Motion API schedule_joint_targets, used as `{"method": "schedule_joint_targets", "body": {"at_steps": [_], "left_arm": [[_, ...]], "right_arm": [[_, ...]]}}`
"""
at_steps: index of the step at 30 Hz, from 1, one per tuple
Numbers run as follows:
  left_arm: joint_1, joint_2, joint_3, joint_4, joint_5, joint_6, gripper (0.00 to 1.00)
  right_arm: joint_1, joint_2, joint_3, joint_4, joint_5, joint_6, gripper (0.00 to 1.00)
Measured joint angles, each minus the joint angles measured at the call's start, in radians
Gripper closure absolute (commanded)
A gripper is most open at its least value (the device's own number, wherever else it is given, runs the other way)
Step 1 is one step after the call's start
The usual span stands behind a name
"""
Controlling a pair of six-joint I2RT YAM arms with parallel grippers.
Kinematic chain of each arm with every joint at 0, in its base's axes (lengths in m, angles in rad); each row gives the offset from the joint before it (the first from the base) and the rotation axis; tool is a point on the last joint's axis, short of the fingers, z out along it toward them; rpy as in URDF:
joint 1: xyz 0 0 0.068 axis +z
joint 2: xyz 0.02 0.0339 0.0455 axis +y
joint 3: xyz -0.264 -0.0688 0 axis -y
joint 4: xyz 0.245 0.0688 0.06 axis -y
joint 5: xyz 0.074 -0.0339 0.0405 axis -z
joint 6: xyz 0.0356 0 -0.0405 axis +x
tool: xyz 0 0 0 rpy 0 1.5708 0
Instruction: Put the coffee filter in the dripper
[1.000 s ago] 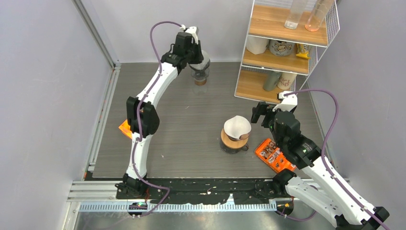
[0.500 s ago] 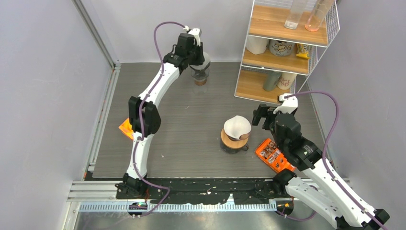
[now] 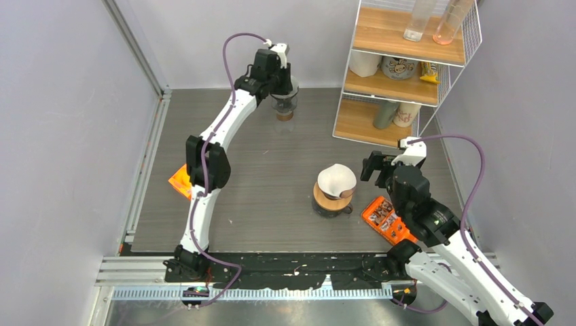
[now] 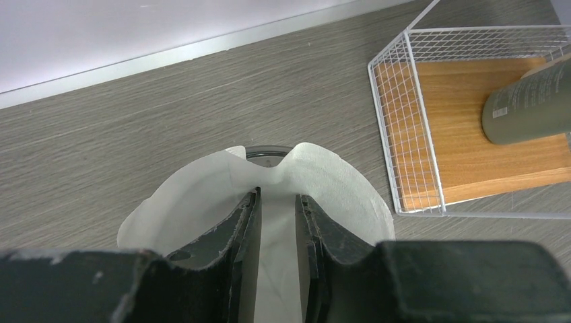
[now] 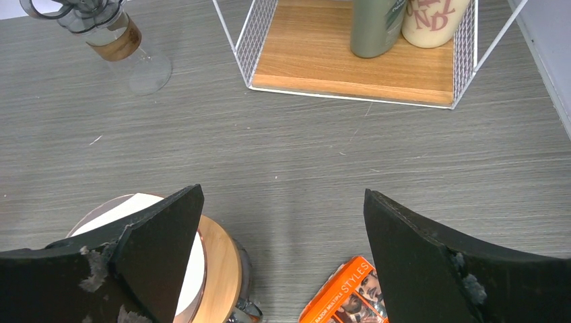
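At the far back of the table a white coffee filter [image 4: 337,182] sits spread open in a glass dripper [image 3: 284,103]; only a dark arc of the dripper's rim [image 4: 266,152] shows behind the paper. My left gripper [image 4: 278,195] points down into the filter. Its jaws stand a narrow gap apart, with the paper's inner wall showing between them and nothing clamped. From above, the left gripper [image 3: 280,80] hides most of that filter. My right gripper [image 5: 283,194] hangs wide open and empty beside a second dripper with a wooden collar [image 5: 215,269], which holds a white filter [image 3: 337,179].
A white wire shelf unit [image 3: 401,68] with wooden boards stands at the back right, holding a green bottle [image 5: 377,23] and a cream cup [image 5: 431,20] on its lowest board. An orange packet [image 3: 387,221] lies under my right arm. Another orange packet [image 3: 178,182] lies behind the left arm.
The left wrist has shifted slightly right over the back dripper and its jaws have eased apart a little. The right gripper has drawn back a little to the right of the centre dripper.
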Motion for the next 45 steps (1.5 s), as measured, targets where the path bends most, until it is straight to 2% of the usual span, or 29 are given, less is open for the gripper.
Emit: {"method": "schedule_joint_targets", "body": {"at_steps": [21,31,32,34,36,37,38,42,45], "left_arm": [[0.0,-0.01,-0.011,0.002,0.029,-0.005,0.68],[0.0,-0.069,-0.014,0.008,0.029,-0.004,0.56],[0.0,-0.076,-0.014,0.008,0.029,-0.004,0.54],[0.0,-0.09,-0.014,0.008,0.029,-0.003,0.41],[0.0,-0.108,-0.014,0.007,0.029,0.0,0.21],[0.0,-0.118,-0.015,0.006,0.031,-0.001,0.08],[0.0,-0.128,-0.016,0.007,0.032,0.005,0.01],[0.0,-0.223,-0.085,0.011,0.023,0.019,0.0],[0.0,-0.37,-0.22,0.035,0.0,0.034,0.0]], "right_arm": [[0.0,0.01,-0.002,0.001,0.003,-0.001,0.04],[0.0,0.01,-0.006,0.019,0.005,-0.001,0.05],[0.0,0.01,-0.006,0.021,0.005,-0.001,0.05],[0.0,0.01,-0.006,0.024,0.005,-0.001,0.04],[0.0,0.01,-0.006,0.027,0.006,-0.001,0.04],[0.0,0.011,-0.006,0.029,0.008,-0.001,0.05],[0.0,0.012,-0.006,0.031,0.01,0.0,0.04],[-0.003,0.027,-0.006,0.035,0.026,0.004,0.05],[-0.02,0.05,-0.006,0.036,0.045,0.019,0.05]]}}
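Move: The coffee filter sits in the far dark-glass dripper, right at the left hand, whose fingertips are down in its mouth; the dripper is about 3 cm lower and its glass carafe about 13 cm below. The shelf's lowest board lies some 30 cm to the right, about level. The mug with the other filter stands roughly 32 cm back and 14 cm right. From the right hand, the far filter is about 30 cm ahead and 28 cm left. The coffee filter is left in the far dripper: the left fingertips, part-open inside its mouth, linger almost still, then lift straight up out of the paper. As the hand clears, the fingers spread wide and it speeds up, rising some 13 cm in all while drawing back about 6 cm and slightly left, the fingers tipping up some 10 degrees. ##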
